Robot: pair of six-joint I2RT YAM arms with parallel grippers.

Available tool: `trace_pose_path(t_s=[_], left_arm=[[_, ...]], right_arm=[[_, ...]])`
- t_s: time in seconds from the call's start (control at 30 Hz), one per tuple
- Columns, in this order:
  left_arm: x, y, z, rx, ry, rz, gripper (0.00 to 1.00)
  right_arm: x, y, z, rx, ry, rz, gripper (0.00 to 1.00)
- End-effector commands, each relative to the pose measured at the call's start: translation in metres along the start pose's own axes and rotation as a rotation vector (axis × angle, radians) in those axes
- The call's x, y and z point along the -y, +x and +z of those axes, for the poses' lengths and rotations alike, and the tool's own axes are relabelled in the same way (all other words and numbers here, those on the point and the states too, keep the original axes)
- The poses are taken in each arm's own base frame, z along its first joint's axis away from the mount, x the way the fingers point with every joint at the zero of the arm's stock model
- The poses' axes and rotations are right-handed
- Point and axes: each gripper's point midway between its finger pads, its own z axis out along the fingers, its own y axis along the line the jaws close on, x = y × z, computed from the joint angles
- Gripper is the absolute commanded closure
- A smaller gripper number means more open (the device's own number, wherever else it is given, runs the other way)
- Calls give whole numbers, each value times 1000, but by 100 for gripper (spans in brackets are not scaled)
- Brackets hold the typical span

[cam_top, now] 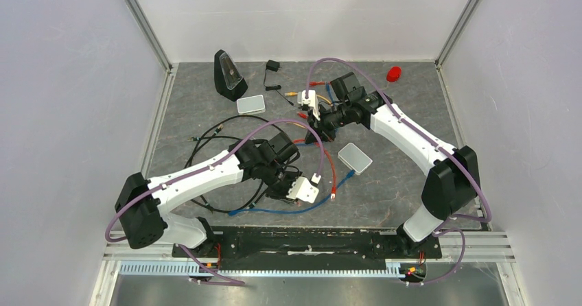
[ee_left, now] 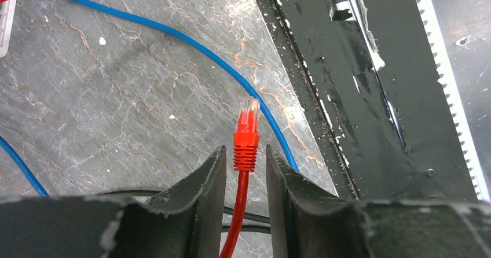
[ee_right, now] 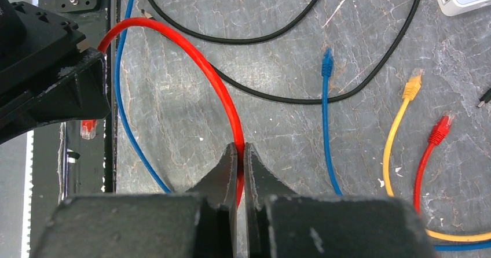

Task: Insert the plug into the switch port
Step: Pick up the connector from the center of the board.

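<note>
The red plug (ee_left: 246,132) with its clear tip hangs above the grey tabletop near the front edge. My left gripper (ee_left: 245,151) straddles the plug's ribbed boot, with a gap showing on each side; it is open and not touching. The red cable (ee_right: 191,55) arcs from that plug back to my right gripper (ee_right: 241,148), which is shut on it mid-length. From above, the left gripper (cam_top: 324,191) is front centre and the right gripper (cam_top: 314,133) further back. Two flat pale boxes lie nearby, one (cam_top: 355,158) close to the plug and one (cam_top: 250,104) further back. I cannot tell which holds the switch port.
A black wedge-shaped device (cam_top: 228,75) stands at the back left, a small red object (cam_top: 393,73) at the back right. Loose black cables (cam_top: 219,131), a blue cable (ee_left: 191,41) and yellow (ee_right: 399,125) and red (ee_right: 431,148) leads cross the table. The black base rail (ee_left: 359,67) borders the plug.
</note>
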Motion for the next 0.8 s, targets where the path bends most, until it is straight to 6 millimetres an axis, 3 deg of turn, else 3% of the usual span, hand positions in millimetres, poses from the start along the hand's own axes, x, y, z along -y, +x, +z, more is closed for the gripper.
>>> trace_pose_path(t_s=[0.0, 0.17, 0.3, 0.43, 0.57, 0.63, 0.77], left_arm=[[-6, -6, -4, -5, -17, -18, 64], [-6, -5, -4, -8, -16, -24, 72], [-8, -6, -3, -10, -14, -36, 95], [-13, -4, -4, -28, -39, -46, 98], [-57, 5, -9, -53, -315, -187, 98], [-68, 6, -14, -48, -397, -242, 98], [-90, 16, -25, -68, -571, -382, 98]], right_arm=[[-4, -15, -7, 41, 12, -32, 100], [-5, -15, -6, 41, 15, -32, 100], [-4, -16, -6, 43, 22, -21, 100], [4, -21, -7, 52, 58, 5, 91], [29, -39, -13, 89, 178, 70, 75], [44, -45, -20, 115, 254, 129, 69], [81, -34, -57, 150, 488, 306, 61]])
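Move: One plug of the red cable sits just past the left hand's open fingertips, about 2 cm to the right, 1 cm back and 1 cm lower. The cable's other plug hangs roughly 13 cm to that hand's right, level with it and slightly higher; the white switch lies about 10 cm ahead, 21 cm right and 11 cm lower. From the right hand, shut on the red cable, the first plug is some 17 cm back, 5 cm left and 8 cm lower. Nearly still at first, the left hand closes and pinches the red plug by its ribbed boot, then carries it forward about 5 cm while turning some 20 degrees counter-clockwise. Once that grip has closed, the right fingers open about a third and let go of the red cable, and the right hand heads forward about 4 cm, turning clockwise. ##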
